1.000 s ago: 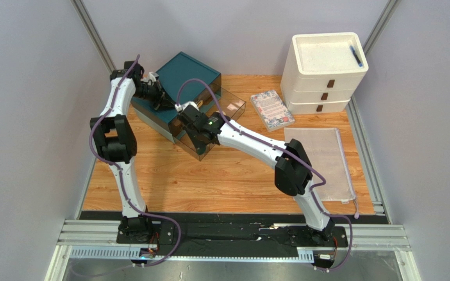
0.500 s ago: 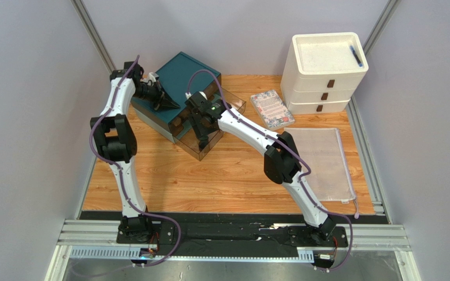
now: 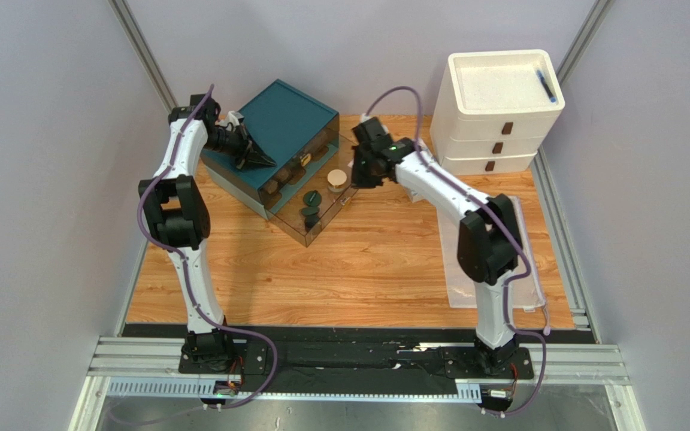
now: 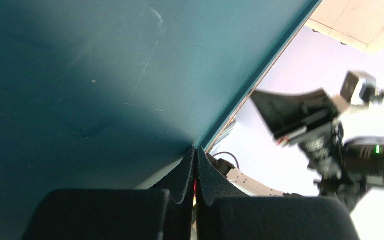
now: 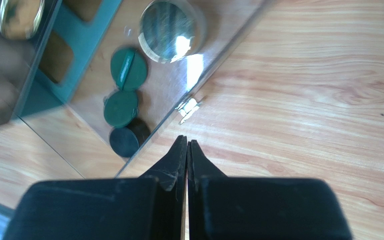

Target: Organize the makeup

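The makeup lies in a teal organizer [image 3: 287, 121] whose clear smoky front compartment [image 3: 320, 224] stands open to view. In it are two dark green compacts [image 5: 129, 75] [image 5: 121, 108], a black compact [image 5: 125, 141] and a round cream-gold jar [image 5: 170, 31]. From above I see the compacts [image 3: 308, 205] and the jar [image 3: 336, 179], with tan bottles [image 3: 278, 186] in the slots behind. My right gripper [image 5: 186, 142] is shut and empty over bare wood, just right of the compartment's wall; from above it [image 3: 356, 178] sits beside that corner. My left gripper [image 4: 195, 150] is shut, its tips against the teal lid's edge [image 3: 257, 159].
A white three-drawer unit [image 3: 493, 135] stands at the back right with a dark pen [image 3: 547, 87] on its top. A clear mesh pouch [image 3: 524, 260] lies on the right, partly under my right arm. A small gold latch [image 5: 189, 106] sits on the compartment's rim.
My right arm has pulled out from over the clear compartment and swung right and back; the compacts and jar it covered now show. The left arm has not moved.
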Controlling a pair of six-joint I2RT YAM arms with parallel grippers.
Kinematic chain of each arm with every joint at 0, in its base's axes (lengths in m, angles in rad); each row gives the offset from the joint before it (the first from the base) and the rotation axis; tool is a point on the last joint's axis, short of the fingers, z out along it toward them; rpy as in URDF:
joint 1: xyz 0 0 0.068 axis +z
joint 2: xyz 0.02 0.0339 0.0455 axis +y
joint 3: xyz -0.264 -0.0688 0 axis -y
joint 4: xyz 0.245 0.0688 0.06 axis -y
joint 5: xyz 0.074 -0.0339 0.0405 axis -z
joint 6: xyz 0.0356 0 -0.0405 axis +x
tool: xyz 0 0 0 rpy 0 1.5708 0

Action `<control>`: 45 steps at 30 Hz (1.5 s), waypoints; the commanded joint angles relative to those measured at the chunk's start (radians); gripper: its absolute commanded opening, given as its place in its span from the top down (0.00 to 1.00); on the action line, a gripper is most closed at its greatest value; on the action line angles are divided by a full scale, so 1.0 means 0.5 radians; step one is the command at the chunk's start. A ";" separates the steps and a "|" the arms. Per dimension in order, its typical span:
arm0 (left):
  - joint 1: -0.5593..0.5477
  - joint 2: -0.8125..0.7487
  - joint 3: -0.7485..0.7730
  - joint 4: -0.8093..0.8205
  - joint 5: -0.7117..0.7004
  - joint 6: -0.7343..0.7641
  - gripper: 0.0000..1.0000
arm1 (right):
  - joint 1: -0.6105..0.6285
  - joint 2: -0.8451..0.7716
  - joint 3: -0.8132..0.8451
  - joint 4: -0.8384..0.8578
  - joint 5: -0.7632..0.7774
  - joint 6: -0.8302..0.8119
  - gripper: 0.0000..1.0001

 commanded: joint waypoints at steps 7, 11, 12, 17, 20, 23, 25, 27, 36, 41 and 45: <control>0.008 0.160 -0.044 -0.027 -0.517 0.125 1.00 | -0.122 0.202 -0.147 0.327 -0.671 0.461 1.00; 0.008 0.163 -0.044 -0.024 -0.511 0.116 1.00 | -0.119 0.352 -0.058 0.394 -0.702 0.522 1.00; 0.008 0.160 -0.050 -0.024 -0.511 0.116 1.00 | -0.119 0.386 0.024 0.394 -0.711 0.525 1.00; 0.008 0.147 -0.056 -0.027 -0.524 0.119 1.00 | -0.110 0.598 0.291 0.410 -0.751 0.593 1.00; 0.008 0.144 -0.068 -0.024 -0.521 0.116 1.00 | -0.100 0.702 0.433 0.520 -0.791 0.700 1.00; 0.008 0.141 -0.068 -0.024 -0.527 0.116 1.00 | -0.079 0.837 0.577 0.597 -0.846 0.835 1.00; 0.008 0.141 -0.068 -0.027 -0.530 0.113 1.00 | -0.058 0.917 0.699 0.670 -0.895 0.905 1.00; 0.008 0.141 -0.065 -0.027 -0.527 0.110 1.00 | -0.030 1.046 0.798 0.728 -0.922 1.012 1.00; 0.008 0.126 -0.035 -0.012 -0.496 0.082 1.00 | 0.007 1.310 1.136 0.906 -0.984 1.216 1.00; 0.008 0.080 -0.032 0.043 -0.444 0.082 1.00 | -0.005 1.203 1.081 0.837 -0.966 1.158 1.00; 0.005 -0.006 0.045 0.132 -0.358 0.024 1.00 | -0.024 0.838 0.796 0.680 -0.800 0.830 1.00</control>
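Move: The clear drawer's front latch lies about 5 cm left of the right hand, 1 cm ahead and 9 cm below. Inside the open drawer, the gold-lidded jar is some 5 cm ahead and 8 cm left of the hand. The green discs are roughly 1 cm ahead and 13 cm left, the black pot 3 cm back and 13 cm left. From the left hand on the teal top, the latch is about 13 cm right, 6 cm back and 13 cm down. The right hand sinks about 9 cm, then its shut fingertips push the drawer front left and forward, roughly 10 cm. ##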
